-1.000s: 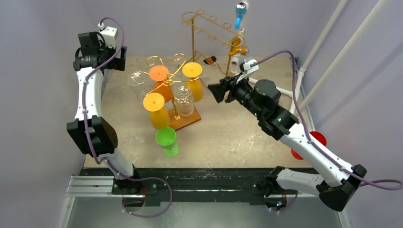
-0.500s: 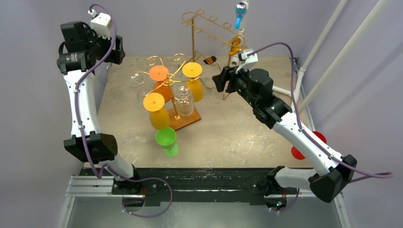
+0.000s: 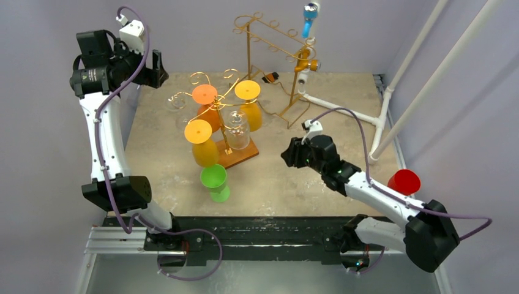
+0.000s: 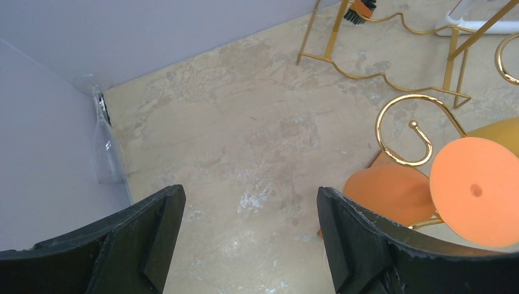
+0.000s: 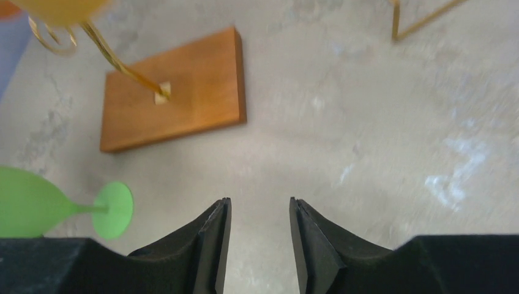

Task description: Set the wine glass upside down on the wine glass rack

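The wine glass rack, gold wire on a wooden base, stands mid-table. Orange and yellow glasses and a clear one hang on it upside down. A green wine glass stands on the table in front of it and also shows in the right wrist view. My right gripper is open and empty, low over the table right of the base. My left gripper is wide open and empty, high over the far-left corner, where a clear glass lies against the wall.
A second, taller gold rack stands at the back with a blue piece and an orange piece on it. A red glass sits at the right table edge. White pipes run along the right.
My right arm came down and back from beside the tall back rack to low over the table right of the wooden base. My left arm rose.
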You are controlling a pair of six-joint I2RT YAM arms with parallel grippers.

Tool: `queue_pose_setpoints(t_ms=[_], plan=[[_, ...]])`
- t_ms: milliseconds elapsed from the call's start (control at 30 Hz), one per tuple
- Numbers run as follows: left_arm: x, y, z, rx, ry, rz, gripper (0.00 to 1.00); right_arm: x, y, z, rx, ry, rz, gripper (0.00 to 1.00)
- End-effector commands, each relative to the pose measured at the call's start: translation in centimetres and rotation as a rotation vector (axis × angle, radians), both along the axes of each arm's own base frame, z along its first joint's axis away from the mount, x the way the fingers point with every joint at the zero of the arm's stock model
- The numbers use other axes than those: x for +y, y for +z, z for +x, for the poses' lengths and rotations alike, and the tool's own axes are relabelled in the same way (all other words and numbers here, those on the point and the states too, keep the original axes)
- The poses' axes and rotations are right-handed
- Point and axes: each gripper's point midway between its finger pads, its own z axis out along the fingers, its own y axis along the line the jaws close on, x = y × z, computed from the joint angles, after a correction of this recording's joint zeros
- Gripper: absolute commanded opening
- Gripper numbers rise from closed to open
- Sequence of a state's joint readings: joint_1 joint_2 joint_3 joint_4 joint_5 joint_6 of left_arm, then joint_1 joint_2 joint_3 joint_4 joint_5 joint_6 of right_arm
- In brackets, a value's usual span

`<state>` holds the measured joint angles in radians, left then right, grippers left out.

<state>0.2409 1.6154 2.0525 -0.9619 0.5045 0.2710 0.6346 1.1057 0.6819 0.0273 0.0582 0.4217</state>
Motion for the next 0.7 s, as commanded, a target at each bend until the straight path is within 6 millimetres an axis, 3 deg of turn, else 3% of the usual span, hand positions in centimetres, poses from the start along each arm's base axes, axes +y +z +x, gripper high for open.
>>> queue_pose_setpoints(t_ms=[0,233,400,467,533,667], plan=[[-0.5,3.1,-1.5,-0.076,-0.023,0.017,0.85,2.4,-1.5,-0.7,0.018,0.043,0.198,0.45],[-0.5,2.9,-1.8,-0.067,-0.021,0.024,0.83,5.9,-6.9,0.1,0.107,0.094,0.298,0.35],[-0.5,3.6,-1.8,-0.082,-0.019,0.022,0.83,8.1,-8.3,1.2,0.108,0.085,0.379,0.26],[-0.5,3.9,-1.8,-0.087,-0.017,0.023,0.83,8.8,-8.8,1.6,0.105,0.077,0.409,0.16],[-0.4,3.9,-1.7,-0.087,-0.012,0.023,0.83,10.1,-9.5,1.8,0.115,0.090,0.412,0.00],[-0.3,3.9,-1.6,-0.082,-0.003,0.024,0.82,13.0,-10.6,1.3,0.095,0.109,0.371,0.00]])
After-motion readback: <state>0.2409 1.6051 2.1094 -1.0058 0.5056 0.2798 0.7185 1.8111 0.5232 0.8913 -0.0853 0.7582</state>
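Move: The rack's wooden base is the thing to go for: its middle lies about 17 cm to the right hand's left, 5 cm farther out and some 15 cm lower. The green glass stands about 22 cm left of that hand, 8 cm nearer the robot and 10 cm down; the wire rack's nearest foot is 13 cm straight ahead, 16 cm down. From the left hand the base lies roughly 25 cm right, 8 cm back and 37 cm below. Drop the right gripper about 14 cm, steeply at first, then slide it some 9 cm left as it nears the table, towards the near side of the wooden base. Shut the half-open fingers on nothing along the way, tip them down a little and roll the hand's left side up, stopping just short of the wood. ##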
